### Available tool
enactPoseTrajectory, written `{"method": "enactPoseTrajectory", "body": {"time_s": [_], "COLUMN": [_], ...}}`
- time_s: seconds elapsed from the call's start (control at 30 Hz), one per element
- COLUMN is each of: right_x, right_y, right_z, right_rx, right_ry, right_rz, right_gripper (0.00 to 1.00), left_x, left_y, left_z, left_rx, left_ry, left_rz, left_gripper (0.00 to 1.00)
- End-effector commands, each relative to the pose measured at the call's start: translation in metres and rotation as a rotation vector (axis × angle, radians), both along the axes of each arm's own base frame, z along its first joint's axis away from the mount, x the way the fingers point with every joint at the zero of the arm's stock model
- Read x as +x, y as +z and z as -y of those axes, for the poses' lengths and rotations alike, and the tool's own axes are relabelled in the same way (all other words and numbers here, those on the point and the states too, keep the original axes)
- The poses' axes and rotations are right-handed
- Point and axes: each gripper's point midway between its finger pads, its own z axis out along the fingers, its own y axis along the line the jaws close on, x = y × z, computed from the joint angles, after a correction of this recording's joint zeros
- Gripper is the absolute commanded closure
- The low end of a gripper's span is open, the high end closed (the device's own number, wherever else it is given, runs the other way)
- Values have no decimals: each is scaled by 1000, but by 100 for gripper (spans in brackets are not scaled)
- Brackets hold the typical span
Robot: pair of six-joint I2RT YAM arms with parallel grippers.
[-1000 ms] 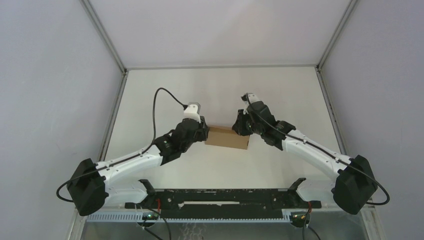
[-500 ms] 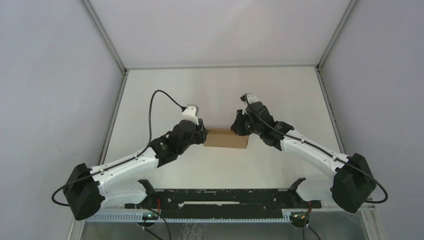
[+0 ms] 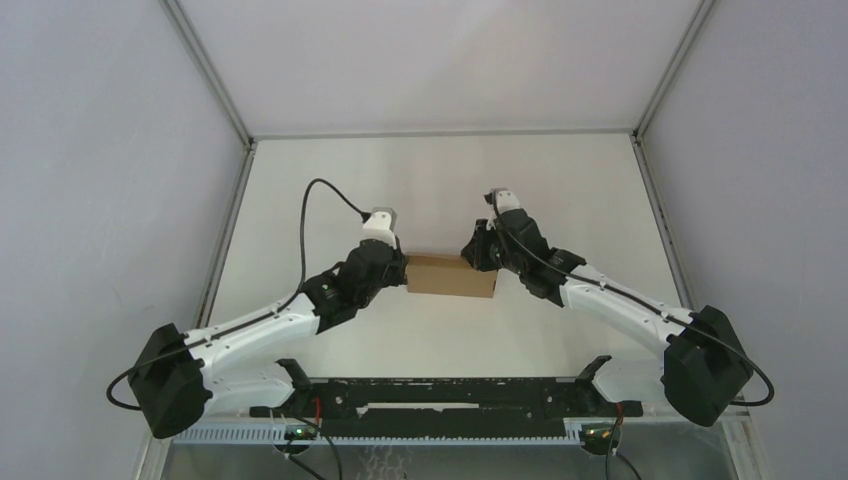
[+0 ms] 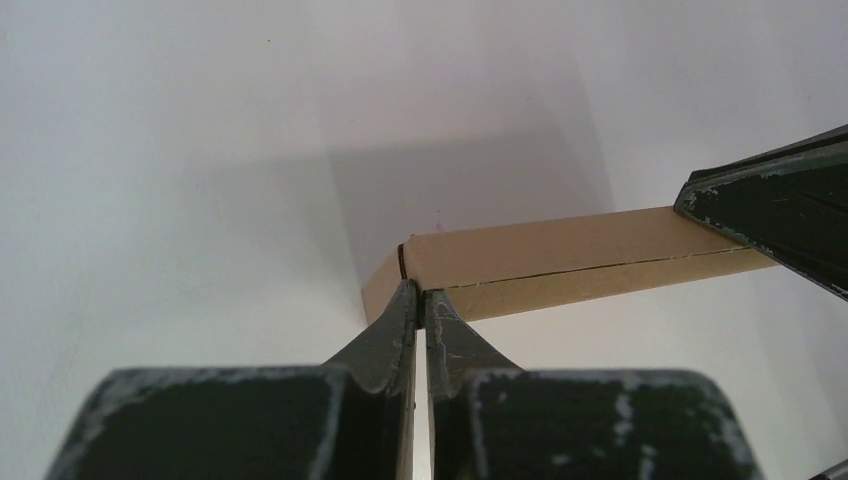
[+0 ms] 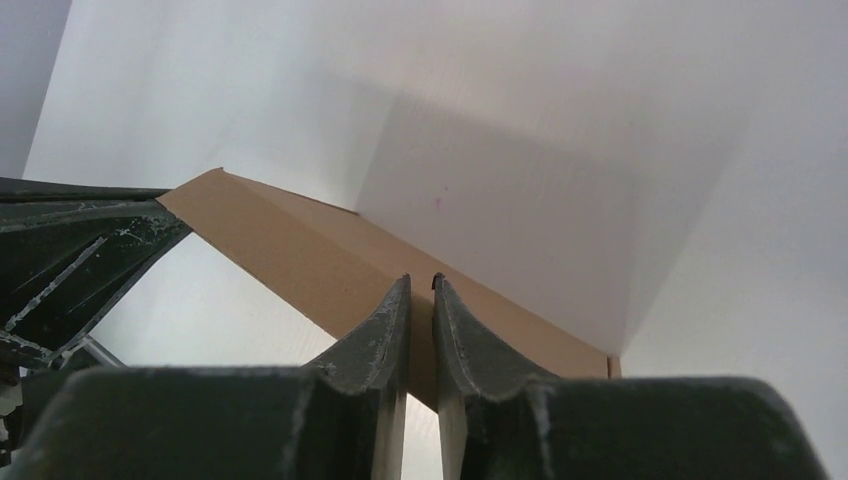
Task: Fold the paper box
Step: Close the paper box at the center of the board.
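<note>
The paper box (image 3: 452,276) is a flat brown cardboard box lying in the middle of the table. My left gripper (image 3: 403,270) is at its left end, shut, with the tips (image 4: 420,290) pressed against the box's near left corner (image 4: 560,255). My right gripper (image 3: 470,252) is at the box's far right side. Its jaws (image 5: 421,280) stand a narrow gap apart with nothing between them, tips against the brown side of the box (image 5: 300,250). Each wrist view shows the other gripper's dark fingers at the frame edge (image 4: 790,210) (image 5: 70,240).
The white table (image 3: 440,180) is boxed in by grey walls on the left, right and back. A black rail (image 3: 440,400) runs along the near edge between the arm bases. A black cable (image 3: 320,200) loops above the left wrist.
The left gripper has closed its jaws at the box's left end. The box has slid slightly left and sits straighter. The right gripper has barely moved.
</note>
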Motion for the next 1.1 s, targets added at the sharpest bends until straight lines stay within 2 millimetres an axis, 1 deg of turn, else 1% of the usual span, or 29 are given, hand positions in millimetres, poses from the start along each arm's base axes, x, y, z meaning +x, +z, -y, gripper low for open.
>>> {"method": "enactPoseTrajectory", "body": {"time_s": [0.0, 0.2, 0.3, 0.47, 0.6, 0.87, 1.0, 1.07], "right_x": [-28, -21, -15, -8, -2, 3, 5, 1], "right_y": [-44, -13, -1, 11, 22, 45, 53, 57], "right_z": [18, 20, 16, 4, -2, -5, -8, -13], "right_rx": [-119, -69, -59, -40, -15, 37, 62, 82], "right_ry": [-2, -10, -5, 10, 11, 5, 4, 33], "right_rz": [-129, -65, -49, -34, -10, 49, 72, 71], "right_gripper": [77, 70, 68, 64, 60, 59, 58, 58], "left_x": [-28, -28, -28, -26, -25, -25, -25, -26], "left_y": [-40, -43, -45, -49, -51, -54, -54, -54], "left_z": [-5, -4, -3, -1, 3, 7, 8, 9], "left_rx": [86, 93, 89, 87, 87, 82, 79, 78], "left_ry": [-80, -81, -82, -81, -87, -96, -99, -101], "left_rz": [-140, -144, -146, -149, -153, -158, -160, -160], "left_gripper": [94, 95, 95, 95, 96, 96, 96, 96]}}
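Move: The narrow paper box stands on edge between my hands, with its narrow side up. Its middle is about 8 cm to the right of my left hand, level ahead and roughly 5 cm down; my left fingers already hold its upper left corner. From my right hand, which is already at the upper edge, the middle is some 3 cm left and 5 cm down. The box's upper right corner is about 5 cm to that hand's right and 1 cm back. I keep my left fingers pinched on the box's upper left corner and shift it about 2 cm to my right, slightly forward. Meanwhile my right fingers spread to about twice their gap; that hand draws back and right over the upper edge by some 1.5 cm, turns partway forward and left again, then rises about 1.5 cm. ##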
